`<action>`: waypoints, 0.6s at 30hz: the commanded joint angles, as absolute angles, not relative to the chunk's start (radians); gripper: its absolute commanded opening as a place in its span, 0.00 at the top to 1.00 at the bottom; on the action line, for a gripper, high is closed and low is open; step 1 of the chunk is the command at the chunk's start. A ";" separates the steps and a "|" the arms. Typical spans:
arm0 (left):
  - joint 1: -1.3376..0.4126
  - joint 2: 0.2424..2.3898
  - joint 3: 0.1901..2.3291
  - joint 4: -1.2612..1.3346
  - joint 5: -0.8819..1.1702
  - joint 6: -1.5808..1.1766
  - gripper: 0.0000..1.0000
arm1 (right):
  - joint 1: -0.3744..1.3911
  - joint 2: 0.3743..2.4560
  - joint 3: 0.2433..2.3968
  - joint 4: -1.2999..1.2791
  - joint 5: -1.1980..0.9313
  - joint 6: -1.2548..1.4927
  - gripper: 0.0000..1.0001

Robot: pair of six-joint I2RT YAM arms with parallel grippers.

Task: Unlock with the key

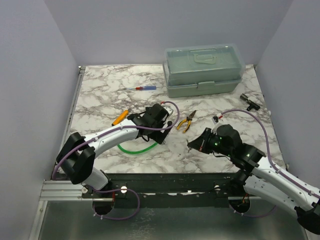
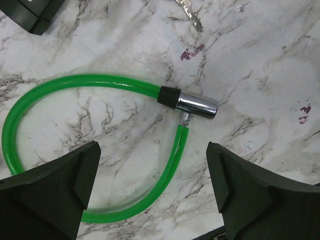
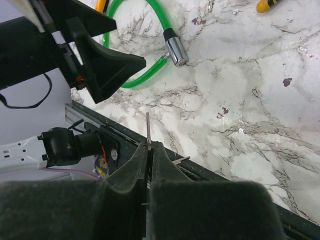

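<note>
A green cable lock (image 2: 75, 82) lies looped on the marble table, its chrome cylinder (image 2: 197, 105) holding the cable's plugged-in end (image 2: 181, 135). My left gripper (image 2: 152, 195) hangs open just above the loop, its fingers (image 2: 55, 185) on either side of the cable's lower curve and touching nothing. In the top view that gripper (image 1: 160, 132) is over the green cable (image 1: 132, 149). My right gripper (image 3: 150, 150) is shut on the key (image 3: 148, 127), whose thin silver blade sticks out past the fingertips. The blade points at the chrome cylinder (image 3: 175, 50) from some way off. The key's head is hidden between the pads.
A pale green toolbox (image 1: 204, 70) stands at the back right. A red-and-blue screwdriver (image 1: 142, 88), an orange-handled tool (image 1: 120, 117), yellow-handled pliers (image 1: 187, 121) and a small black part (image 1: 248, 101) lie on the marble. A silver toothed tip (image 2: 190, 14) shows at the left wrist view's top edge.
</note>
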State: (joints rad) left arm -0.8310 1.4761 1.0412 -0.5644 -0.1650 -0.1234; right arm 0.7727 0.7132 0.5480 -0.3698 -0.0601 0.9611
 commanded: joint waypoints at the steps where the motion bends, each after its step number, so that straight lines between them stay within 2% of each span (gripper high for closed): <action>1: -0.803 1.538 1.092 -0.608 -0.054 -0.122 0.10 | 0.777 0.686 0.528 -0.382 -0.028 0.957 1.00; 3: -0.798 1.578 1.104 -0.631 -0.040 -0.114 0.16 | 0.777 0.686 0.525 -0.381 -0.032 0.950 1.00; 8: -0.796 1.635 1.128 -0.647 0.096 -0.088 0.22 | 0.778 0.690 0.524 -0.372 -0.047 0.938 1.00; 12: -0.790 1.689 1.135 -0.647 0.035 -0.072 0.29 | 0.777 0.687 0.522 -0.365 -0.052 0.934 1.00; 18: -0.766 1.739 1.149 -0.649 0.075 -0.073 0.42 | 0.778 0.678 0.520 -0.364 -0.057 0.933 1.00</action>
State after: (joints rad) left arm -0.7834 1.7157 1.1217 -0.6327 0.0349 -0.0879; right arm 0.7727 0.6926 0.5331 -0.3687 -0.0578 0.9489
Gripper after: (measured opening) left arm 0.614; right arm 0.023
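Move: The cable lock's silver head lies under the left hand, roughly 8 cm down, 3 cm to the right and 1 cm back. Of the things near it, the loose key on the table lies about 6 cm ahead and 7 cm right of the hand. The black padlock is some 14 cm ahead and 1 cm left of the hand, the pliers 8 cm ahead and 16 cm right. From the right hand, the silver head is about 7 cm ahead, 15 cm left and 14 cm below. Downward, at a steady pace, the left hand sinks about 6 cm towards the silver lock head, easing a little back and right. Its wrist tips some 15 degrees so that the fingers point more steeply down, and they close from nearly wide open to a bit over half, touching nothing yet. The right hand stays put, still shut on its key. ##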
